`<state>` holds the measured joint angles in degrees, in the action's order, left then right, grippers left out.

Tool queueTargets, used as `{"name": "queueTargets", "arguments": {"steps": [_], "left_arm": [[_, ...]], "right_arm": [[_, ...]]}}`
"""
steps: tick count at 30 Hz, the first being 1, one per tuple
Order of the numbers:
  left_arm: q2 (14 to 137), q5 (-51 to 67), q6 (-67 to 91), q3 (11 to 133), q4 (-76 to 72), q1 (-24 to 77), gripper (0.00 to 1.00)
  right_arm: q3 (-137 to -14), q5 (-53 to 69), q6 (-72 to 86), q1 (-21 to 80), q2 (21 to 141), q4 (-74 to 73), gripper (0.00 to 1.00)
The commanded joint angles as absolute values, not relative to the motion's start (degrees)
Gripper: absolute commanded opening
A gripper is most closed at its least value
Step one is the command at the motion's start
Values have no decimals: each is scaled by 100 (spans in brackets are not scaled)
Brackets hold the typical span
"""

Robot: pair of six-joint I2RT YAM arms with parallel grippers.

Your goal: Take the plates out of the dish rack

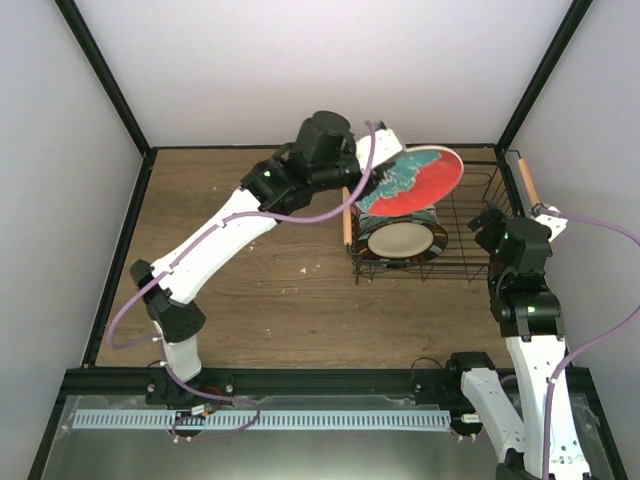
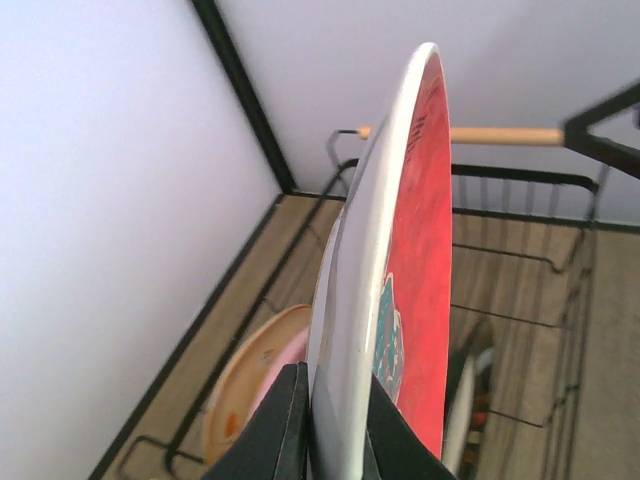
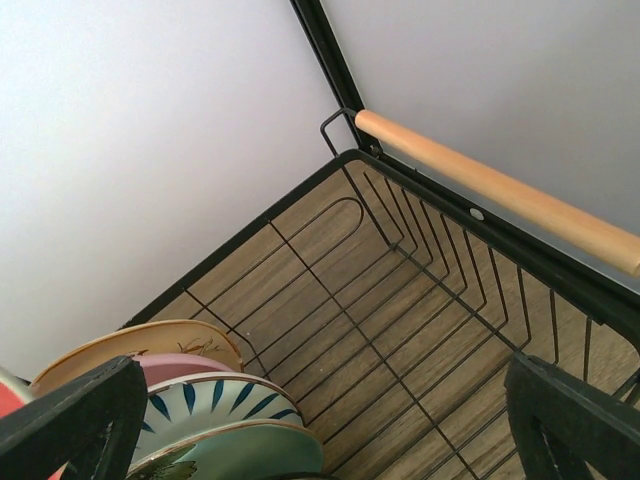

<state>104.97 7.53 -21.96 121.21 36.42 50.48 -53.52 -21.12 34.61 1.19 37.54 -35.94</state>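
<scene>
My left gripper (image 1: 362,187) (image 2: 335,420) is shut on the rim of the red plate with teal flowers (image 1: 415,180) (image 2: 420,250), holding it on edge above the left end of the black wire dish rack (image 1: 470,268) (image 3: 400,300). Several plates still stand in the rack: tan (image 3: 140,345) (image 2: 250,370), pink (image 3: 185,368), white with dark stripes (image 3: 215,400) (image 1: 405,240) and mint green (image 3: 250,450). My right gripper (image 1: 490,225) (image 3: 325,425) hangs open over the rack's bare right half, with nothing between its fingers.
The rack's wooden rod handles (image 1: 347,228) (image 3: 490,190) run along its short sides. It stands at the back right of the wood table (image 1: 260,300), close to the black cage posts (image 1: 535,75) and white walls.
</scene>
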Motion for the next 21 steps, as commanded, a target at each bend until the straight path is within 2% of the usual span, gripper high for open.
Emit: {"name": "queueTargets", "arguments": {"steps": [1,5,12,16,21], "left_arm": [[9817,261,-1742,12628,2316,4581,4],[9532,-151,-1368,12594,1849,4000,4],[9348,-290,242,12152,1815,2118,4],[9090,-148,1264,11079,1878,1020,4],[8736,752,2520,9438,1762,-217,4]], "right_arm": [[-5515,-2256,3567,97,3827,-3432,100],[-5485,-2185,3615,97,3936,-3452,100],[-5541,-2113,3640,92,4133,-3420,100],[-5568,-2026,3671,97,4225,-3423,100],[-5605,-1975,3652,92,4327,-3461,100]]}}
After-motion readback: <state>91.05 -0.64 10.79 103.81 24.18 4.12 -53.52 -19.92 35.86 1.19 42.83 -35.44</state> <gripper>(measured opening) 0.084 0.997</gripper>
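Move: Out to the left, the open table where the left hand's red-and-teal plate is headed lies about 38 cm left, 10 cm farther out and 35 cm below. The rack's left handle is roughly 5 cm left, 10 cm ahead and 23 cm below that hand; the dark-rimmed plate is some 8 cm right, level fore and aft, 24 cm down, with the striped plate 7 cm beyond it. From the right hand, the open spot is about 63 cm left, 17 cm ahead, 26 cm below. Swinging fast out of the rack area, the left hand carries the pinched plate about 40 cm left and 17 cm forward over the open table, arcing up some 10 cm before sinking most of that back. The wrist turns about 60 degrees counter-clockwise until the fingers point forward, grip kept. The open right hand eases about 3 cm forward and down over the rack. ##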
